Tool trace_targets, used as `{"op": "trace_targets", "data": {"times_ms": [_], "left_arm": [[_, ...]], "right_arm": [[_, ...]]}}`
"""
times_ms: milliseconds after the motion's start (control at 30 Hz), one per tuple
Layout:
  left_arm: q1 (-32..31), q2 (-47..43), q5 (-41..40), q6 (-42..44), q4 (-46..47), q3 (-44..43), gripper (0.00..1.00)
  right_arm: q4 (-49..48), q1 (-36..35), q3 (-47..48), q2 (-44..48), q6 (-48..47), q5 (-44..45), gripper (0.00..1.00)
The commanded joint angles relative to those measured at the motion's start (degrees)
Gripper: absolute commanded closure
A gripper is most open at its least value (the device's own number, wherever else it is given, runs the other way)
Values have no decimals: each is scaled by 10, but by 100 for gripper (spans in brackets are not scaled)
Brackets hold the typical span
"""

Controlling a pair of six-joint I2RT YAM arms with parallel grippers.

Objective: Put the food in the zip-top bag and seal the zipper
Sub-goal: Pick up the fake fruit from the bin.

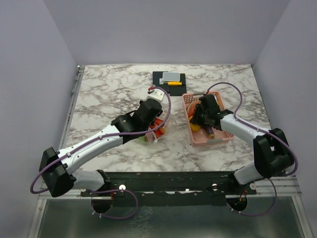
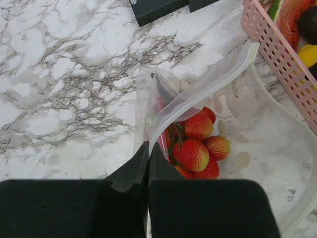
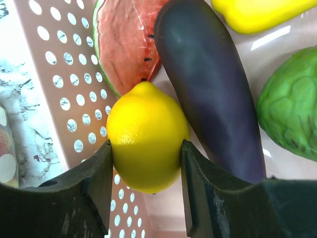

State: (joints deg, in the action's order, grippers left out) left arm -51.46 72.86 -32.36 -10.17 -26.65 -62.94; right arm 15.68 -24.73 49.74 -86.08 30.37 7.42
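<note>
The clear zip-top bag (image 2: 208, 82) lies on the marble with its mouth held open, and a bunch of red strawberries (image 2: 195, 153) sits inside. My left gripper (image 2: 148, 148) is shut on the bag's near edge; from above it (image 1: 151, 130) is at the table's middle. Over in the pink basket (image 3: 59, 74), my right gripper (image 3: 147, 148) is shut on a yellow lemon (image 3: 146, 124), both fingers pressing its sides. Beside the lemon lie a watermelon slice (image 3: 126, 42), a dark purple eggplant (image 3: 208, 89), a green knobbly vegetable (image 3: 290, 109) and a yellow piece (image 3: 257, 15).
The pink perforated basket (image 1: 218, 140) stands just right of the bag (image 1: 158, 133), its wall close to the bag's mouth (image 2: 277, 54). A yellow-and-grey item on a black base (image 1: 171, 78) sits at the back centre. Grey walls close in the table.
</note>
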Motion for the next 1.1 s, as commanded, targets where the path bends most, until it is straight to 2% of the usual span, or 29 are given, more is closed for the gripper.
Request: {"op": "trace_targets", "data": {"times_ms": [0,333,600,800,1067], "left_arm": [[2,-2,12,4,8,6,100],[4,-3,13,3,8,5,100],[4,-4,13,2,8,6,100],[5,-4,14,2,8,6,100],[6,-6,12,2,8,5,100]], "right_arm": [[16,2,-5,41,-4,22,68],[72,3,20,144,-18,28,70],[63,1,28,207,-46,-48,73],[40,-1,30,260,-57,-150,75],[37,-41,46,290,-65,-185,79]]}}
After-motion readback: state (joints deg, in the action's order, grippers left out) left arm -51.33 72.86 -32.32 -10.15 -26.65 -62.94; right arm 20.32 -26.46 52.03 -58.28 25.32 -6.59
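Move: The lemon is already pinched in the right fingers, low in the bin. The bag's open mouth is some 13 cm to that hand's left, about 2 cm back and 7 cm up. The bin's left wall stands about 4 cm to its left, level with it; the eggplant lies 6 cm right and 3 cm ahead, the watermelon slice 9 cm ahead and 1 cm left. From the left hand the mouth is about 6 cm right, 2 cm ahead, 6 cm below. Keeping its pinch on the lemon, the right hand lifts it out of the bin, rising nearly 17 cm, at first almost straight up. Partway it begins to swing left towards the bag and back, ending 3 to 5 cm over each way, while the fingers tip up about 20 degrees and the wrist rolls and turns counter-clockwise. The left hand stays still, keeping the bag's rim pinched. ##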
